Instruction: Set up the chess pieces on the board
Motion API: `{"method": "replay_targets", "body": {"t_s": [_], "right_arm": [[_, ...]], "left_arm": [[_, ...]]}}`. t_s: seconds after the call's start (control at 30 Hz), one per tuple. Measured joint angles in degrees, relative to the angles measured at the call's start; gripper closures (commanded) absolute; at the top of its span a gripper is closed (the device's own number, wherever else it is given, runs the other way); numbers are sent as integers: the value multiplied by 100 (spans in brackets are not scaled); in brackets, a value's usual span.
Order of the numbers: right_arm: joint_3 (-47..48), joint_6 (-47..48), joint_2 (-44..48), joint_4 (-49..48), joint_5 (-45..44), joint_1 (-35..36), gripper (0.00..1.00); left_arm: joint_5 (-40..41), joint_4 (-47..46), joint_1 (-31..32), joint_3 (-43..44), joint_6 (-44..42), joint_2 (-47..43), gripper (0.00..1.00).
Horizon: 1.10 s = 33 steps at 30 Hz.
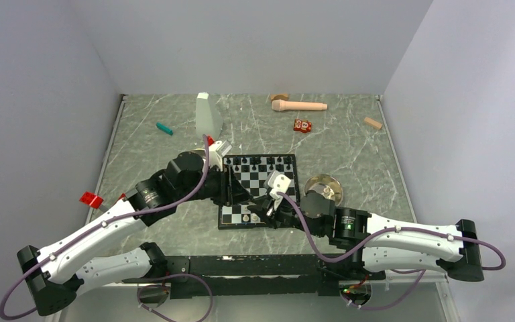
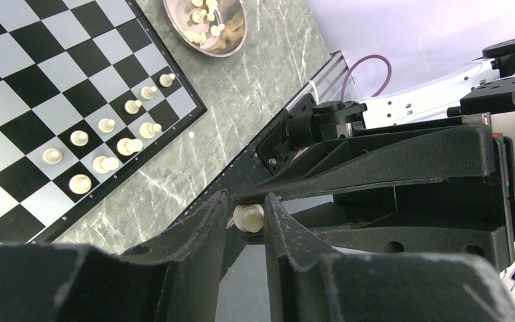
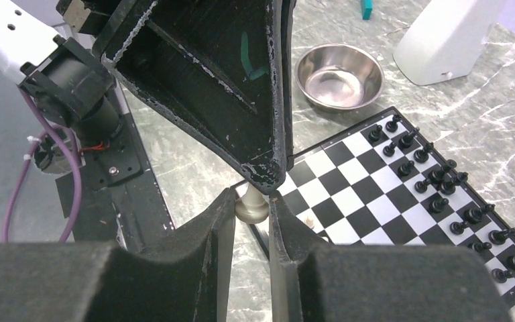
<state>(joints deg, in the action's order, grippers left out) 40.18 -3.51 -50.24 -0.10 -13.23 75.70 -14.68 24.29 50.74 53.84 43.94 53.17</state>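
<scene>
The board [image 1: 258,176] lies between my arms. Black chess pieces [image 3: 436,181] fill its far rows, and several white pieces [image 2: 107,144] stand along its near edge. Above the near half of the board, my two grippers meet tip to tip on one white chess piece [image 2: 248,216]. My left gripper [image 2: 247,213] is partly open around its upper part. My right gripper [image 3: 251,201] is shut on its round base [image 3: 251,209]. In the right wrist view the left gripper's fingers [image 3: 241,100] cover the top of the piece.
A steel bowl [image 2: 238,40] right of the board holds more white pieces. An empty steel bowl [image 3: 338,77] and a white bottle [image 1: 208,115] stand at the far left. A wooden pestle [image 1: 300,105], red toy [image 1: 302,125], teal marker [image 1: 164,128] and red block [image 1: 92,198] lie around.
</scene>
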Motion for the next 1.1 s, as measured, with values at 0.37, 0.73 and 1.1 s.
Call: {"method": "replay_targets", "body": {"t_s": [0.37, 0.73, 1.1], "right_arm": [[0, 35, 2, 48, -160, 50, 100], [0, 2, 11, -4, -367, 57, 100], [0, -50, -2, -4, -428, 57, 69]], "left_arm": [[37, 46, 72, 83, -81, 133, 66], [127, 50, 116, 142, -125, 197, 76], [214, 44, 177, 162, -144, 219, 100]]}}
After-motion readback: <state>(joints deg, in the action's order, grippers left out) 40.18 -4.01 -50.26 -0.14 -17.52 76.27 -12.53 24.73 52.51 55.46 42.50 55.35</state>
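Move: The white chess piece that the left hand goes for sits in the right fingertips, about 1 cm to the right of the left hand point and level with it. From the left hand, the board's middle is some 13 cm ahead, 3 cm right and 24 cm down, and the steel bowl of white pieces 13 cm ahead and 24 cm right, at table height. From the right hand, the left fingertips wait about 2 cm to its left, level in height. Edging rightward by under 1 cm towards the right gripper, the left hand otherwise hovers with its fingers part open around the free end of the white piece, then closes them almost shut to pinch that end. The right hand keeps its grip on the base, easing about 1 cm forward and turning some 5 degrees clockwise. ##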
